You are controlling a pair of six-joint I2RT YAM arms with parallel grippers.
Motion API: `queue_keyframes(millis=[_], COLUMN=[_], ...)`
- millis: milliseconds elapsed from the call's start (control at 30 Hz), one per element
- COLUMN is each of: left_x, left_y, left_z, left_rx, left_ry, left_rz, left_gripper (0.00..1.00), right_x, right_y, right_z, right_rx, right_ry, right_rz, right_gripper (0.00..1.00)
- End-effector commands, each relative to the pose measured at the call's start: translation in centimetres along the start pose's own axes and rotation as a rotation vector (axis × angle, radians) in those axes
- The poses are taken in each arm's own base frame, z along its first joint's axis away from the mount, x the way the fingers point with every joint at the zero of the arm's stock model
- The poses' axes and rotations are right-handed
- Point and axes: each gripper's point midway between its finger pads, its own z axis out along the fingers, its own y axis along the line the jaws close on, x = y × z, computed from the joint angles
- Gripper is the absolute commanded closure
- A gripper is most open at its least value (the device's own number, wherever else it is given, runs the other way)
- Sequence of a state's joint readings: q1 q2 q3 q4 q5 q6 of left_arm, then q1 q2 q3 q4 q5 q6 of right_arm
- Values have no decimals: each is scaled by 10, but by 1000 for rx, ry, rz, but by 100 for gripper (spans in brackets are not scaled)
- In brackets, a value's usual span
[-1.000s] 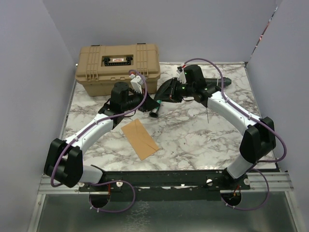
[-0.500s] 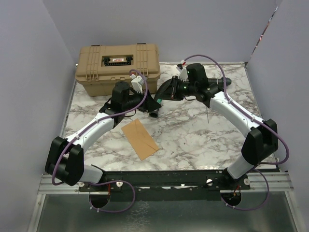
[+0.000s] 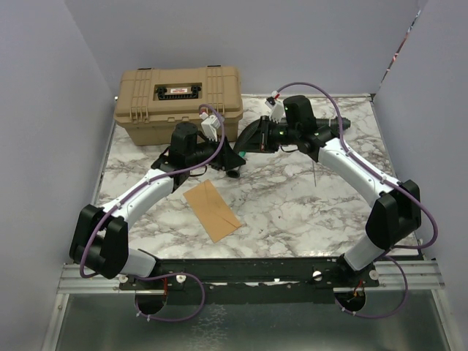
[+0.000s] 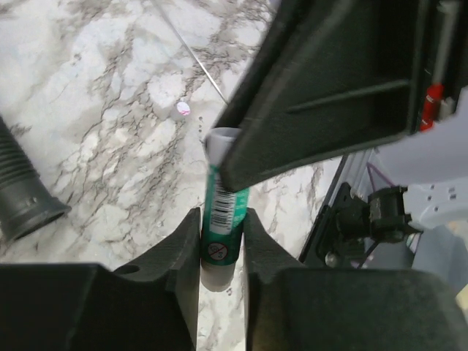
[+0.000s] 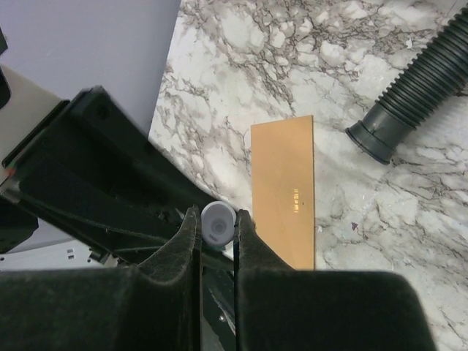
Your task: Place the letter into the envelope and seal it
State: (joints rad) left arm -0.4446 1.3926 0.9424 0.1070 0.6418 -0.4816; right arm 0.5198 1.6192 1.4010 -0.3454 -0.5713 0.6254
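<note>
The orange-tan envelope [image 3: 212, 210] lies flat on the marble table, near the front; the right wrist view shows it too [image 5: 284, 190]. No separate letter shows; it is hidden or out of view. Both grippers meet above the table on a green glue stick [image 4: 223, 216]. My left gripper [image 4: 221, 241] is shut on its green body, near the white end. My right gripper [image 5: 217, 227] is shut on the grey round end [image 5: 217, 221]. In the top view the left gripper [image 3: 232, 161] and right gripper [image 3: 246, 146] sit tip to tip beyond the envelope.
A tan toolbox [image 3: 179, 102] stands closed at the back left, close behind the left wrist. A black corrugated hose [image 5: 417, 95] lies across the table under the arms, its open end [image 3: 232, 173] near the grippers. A thin metal rod [image 3: 314, 175] lies at the right.
The left wrist has edged a little toward the toolbox and the right wrist has drawn slightly back. The envelope has not moved.
</note>
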Motion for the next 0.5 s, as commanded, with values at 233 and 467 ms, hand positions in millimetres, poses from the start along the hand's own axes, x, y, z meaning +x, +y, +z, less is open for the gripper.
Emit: queue_keyframes(millis=[233, 467], left_x=[-10, -18], left_y=[-53, -97], left_z=[-20, -49], left_rx=[235, 376], left_ry=[-8, -41], left_rz=[91, 204], left_gripper=[100, 100], right_x=[8, 26], right_y=[67, 109], right_z=[-36, -75], right_rx=[-448, -738], right_ry=[-7, 9], right_rz=[-348, -588], right_gripper=[100, 99])
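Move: The glue stick hangs lengthwise between the grippers. Its middle is about 2 cm right and 1 cm ahead of the left gripper, whose fingers are still partly open around the near end, and about 3 cm left and 1 cm ahead of the right gripper, which already grips the grey end. Below the left gripper by some 19 cm lie the hose mouth, 3 cm ahead and 3 cm left, and the envelope, 12 cm back and 10 cm left. Shut the left fingers on the glue stick's near end while the right ones keep their grip on the grey end. Then lift both grippers together, up about 5 cm and back 4 to 5 cm, clear of the hose mouth. Swing the right fingertips counter-clockwise and up, some 30 degrees in all, and the left ones more gently clockwise. ##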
